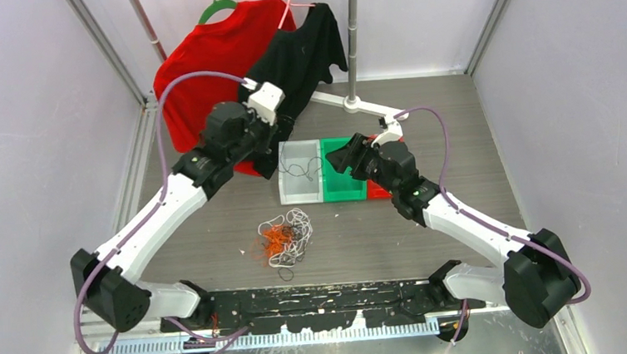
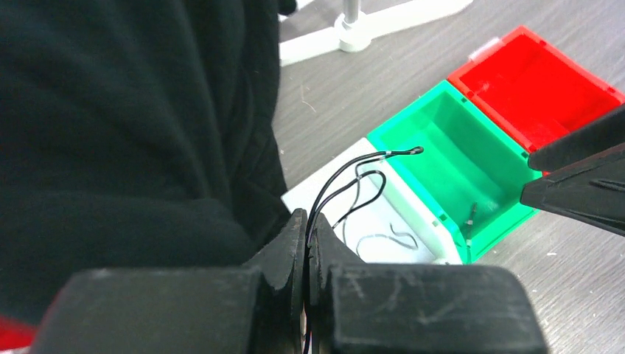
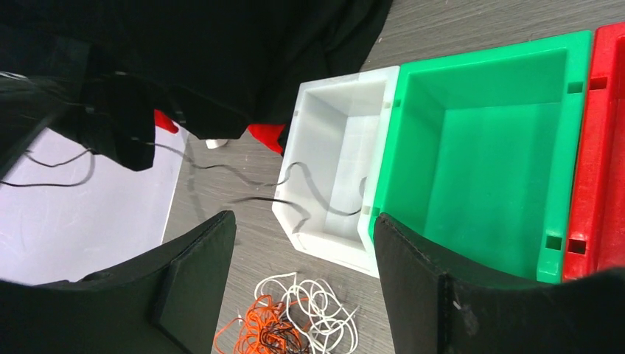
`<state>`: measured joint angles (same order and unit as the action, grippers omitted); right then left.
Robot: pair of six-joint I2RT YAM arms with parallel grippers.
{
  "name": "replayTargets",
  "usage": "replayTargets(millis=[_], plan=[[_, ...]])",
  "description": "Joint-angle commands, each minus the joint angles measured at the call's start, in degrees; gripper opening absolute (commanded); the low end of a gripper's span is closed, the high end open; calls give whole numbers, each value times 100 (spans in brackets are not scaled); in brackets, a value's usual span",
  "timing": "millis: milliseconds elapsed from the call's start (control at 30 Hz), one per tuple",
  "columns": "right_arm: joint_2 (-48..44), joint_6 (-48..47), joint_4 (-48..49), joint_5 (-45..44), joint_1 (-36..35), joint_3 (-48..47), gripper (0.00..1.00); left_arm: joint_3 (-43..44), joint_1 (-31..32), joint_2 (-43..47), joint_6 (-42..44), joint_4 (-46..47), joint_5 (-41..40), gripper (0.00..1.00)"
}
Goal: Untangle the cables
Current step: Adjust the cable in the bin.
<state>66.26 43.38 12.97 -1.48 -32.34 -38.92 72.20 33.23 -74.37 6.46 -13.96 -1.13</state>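
A tangle of orange, white and black cables [image 1: 285, 237] lies on the table in front of the bins, and it shows low in the right wrist view [image 3: 295, 324]. My left gripper [image 2: 307, 236] is shut on a thin black cable [image 2: 354, 177]. That cable loops out over the white bin [image 2: 402, 221]. From above, the left gripper [image 1: 285, 136] hangs beside the black shirt, with the black cable [image 1: 301, 169] dangling into the white bin [image 1: 288, 197]. My right gripper [image 1: 344, 156] hovers open above the green bin [image 1: 343, 193], its fingers [image 3: 191, 280] empty.
A red bin [image 1: 378, 192] stands to the right of the green bin [image 3: 479, 147]. A red shirt [image 1: 218, 59] and a black shirt [image 1: 301, 53] hang on a rack at the back left. The rack's white foot [image 1: 355, 103] lies behind the bins.
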Motion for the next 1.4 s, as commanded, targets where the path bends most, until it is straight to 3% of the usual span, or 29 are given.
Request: replayTargets(millis=[0,167,367,667,833,1000,1367], plan=[[-190,-129,181,-138,8,-118,74,65,329,-318,341,240,-165,0],[-253,-188,196,-201,8,-42,73,30,402,-615,469,472,-231,0],[-242,-170,266,-228,9,37,73,86,403,-910,1,595,-118,0],[907,390,962,98,-126,-244,58,12,393,-1180,-721,495,-475,0],[1672,113,657,-567,-896,-915,52,70,310,-1102,-968,227,-550,0],[2503,-42,441,-1869,-1667,-1608,46,38,64,-847,-1257,54,-417,0],[3919,226,1007,-2240,-1820,-2453,34,114,-203,-794,-1573,-395,141,0]])
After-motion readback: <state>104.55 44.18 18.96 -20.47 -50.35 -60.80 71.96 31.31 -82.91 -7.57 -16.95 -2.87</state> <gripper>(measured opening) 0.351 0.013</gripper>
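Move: The dark cable hangs from my left hand into the white bin; its middle is about 20 cm below that hand and 2 cm to its right, 1 cm ahead. From my right hand that stretch is some 13 cm left, 5 cm ahead and 10 cm lower. The white bin lies 10 cm left, 6 cm ahead and 17 cm below the right hand, the green bin straight ahead by 6 cm, and the cable pile 14 cm left and 10 cm back. With my left fingers still shut on the dark cable, I lower it about 8 cm over the white bin, swinging out to the right and back while the fingers tip down some 15 degrees. After a short hold, my right hand sweeps about 15 cm left and 9 cm down, finally edging forward, to the hanging strand over the bin, its fingers closing about halfway from wide open; contact can't be made out. ##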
